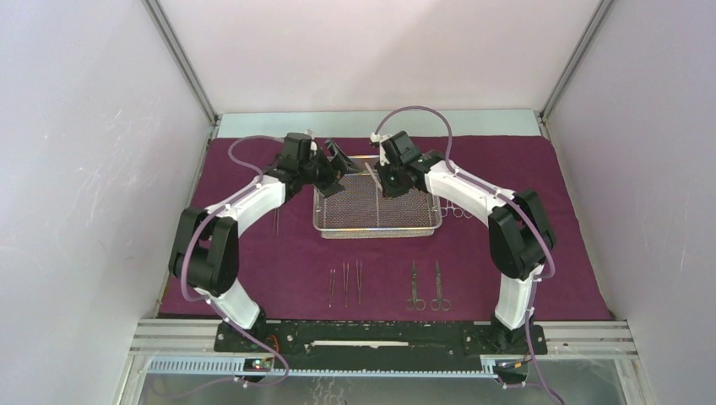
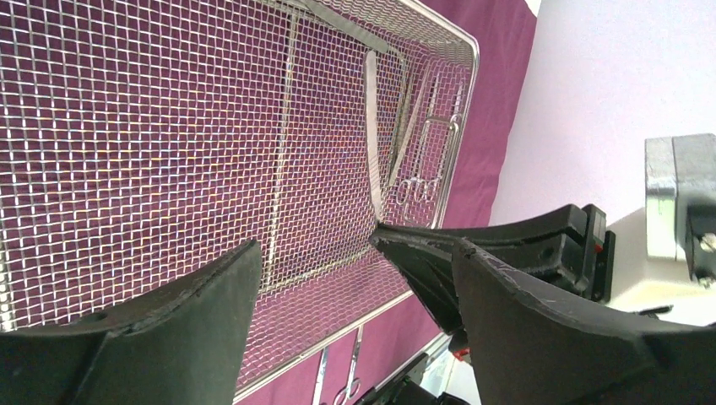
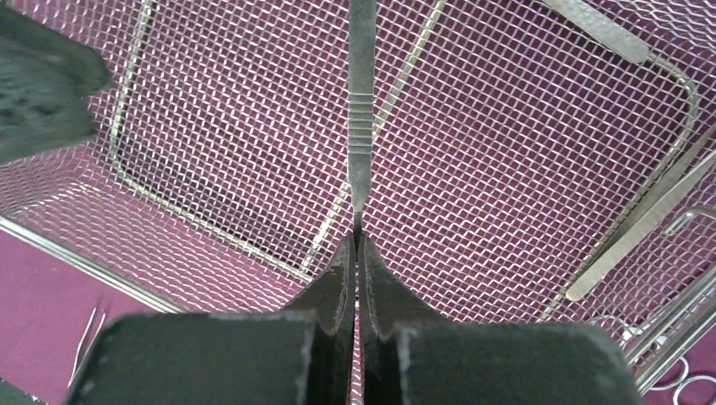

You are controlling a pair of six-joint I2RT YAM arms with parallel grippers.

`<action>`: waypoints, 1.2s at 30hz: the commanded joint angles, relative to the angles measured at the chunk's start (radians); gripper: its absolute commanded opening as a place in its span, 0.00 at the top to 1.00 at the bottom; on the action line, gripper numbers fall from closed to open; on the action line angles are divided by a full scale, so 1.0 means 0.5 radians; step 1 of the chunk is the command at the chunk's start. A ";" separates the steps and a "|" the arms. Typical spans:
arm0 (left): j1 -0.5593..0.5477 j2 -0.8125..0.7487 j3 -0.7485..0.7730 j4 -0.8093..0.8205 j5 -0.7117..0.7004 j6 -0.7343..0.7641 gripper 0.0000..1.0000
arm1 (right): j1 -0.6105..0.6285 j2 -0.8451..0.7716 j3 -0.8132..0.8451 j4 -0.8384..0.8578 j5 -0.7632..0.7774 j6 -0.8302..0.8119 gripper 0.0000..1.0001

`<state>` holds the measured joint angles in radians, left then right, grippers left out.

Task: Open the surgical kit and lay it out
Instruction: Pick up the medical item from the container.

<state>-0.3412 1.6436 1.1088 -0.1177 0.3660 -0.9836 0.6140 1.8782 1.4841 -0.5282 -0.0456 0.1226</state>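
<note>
The silver wire-mesh tray (image 1: pixel 377 232) sits on the spread maroon cloth (image 1: pixel 253 253). My right gripper (image 1: pixel 393 181) hangs over the tray's far part, shut on the end of a slim flat steel instrument (image 3: pixel 360 118) with a ribbed grip, which points away from its fingertips (image 3: pixel 342 270). The left gripper (image 1: pixel 338 160) hovers at the tray's far left corner, open, with nothing between its fingers (image 2: pixel 211 304). In the left wrist view the held instrument (image 2: pixel 371 126) runs from the right gripper's black fingertips (image 2: pixel 422 257) across the mesh. Tweezers (image 3: pixel 642 228) lie in the tray.
On the cloth near me lie three slim tweezers (image 1: pixel 344 283) and two scissors (image 1: pixel 426 287) in a row. Another slim instrument (image 1: pixel 276 219) lies left of the tray, and ring-handled ones (image 1: pixel 456 209) lie to its right. White walls enclose the table.
</note>
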 commanded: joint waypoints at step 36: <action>-0.023 0.133 0.174 0.108 0.074 0.068 0.49 | 0.270 -0.265 0.064 0.010 -0.065 0.199 1.00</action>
<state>-0.3515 1.7157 1.1450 -0.1074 0.3813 -0.9600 0.7467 1.8072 1.4841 -0.5415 -0.0460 0.1841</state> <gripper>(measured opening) 0.532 0.007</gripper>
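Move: The left hand, empty and wide open, has the medical item's middle about 7 cm to its right, 2 cm ahead and 6 cm below. The right hand grips the item's thin end and faces those open fingers, roughly 9 cm to its left, 1 cm ahead and 5 cm higher. The wire basket's middle is some 7 cm below the right hand, 1 cm back and 1 cm left; a loose flat handle lies about 8 cm ahead of that hand, 4 cm right and 7 cm down. The right hand keeps its shut grip on the medical item's thin end and carries it left and back about 4.5 cm each way while rising some 3 cm, presenting the broad free end to the left gripper, then eases nearly to a stop with only a slight turn. The left hand shifts barely a centimetre forward and right and sinks about 1.5 cm over the free end, its fingers narrowing from nearly wide open to about half, one finger crossing above the item with no grip yet. ##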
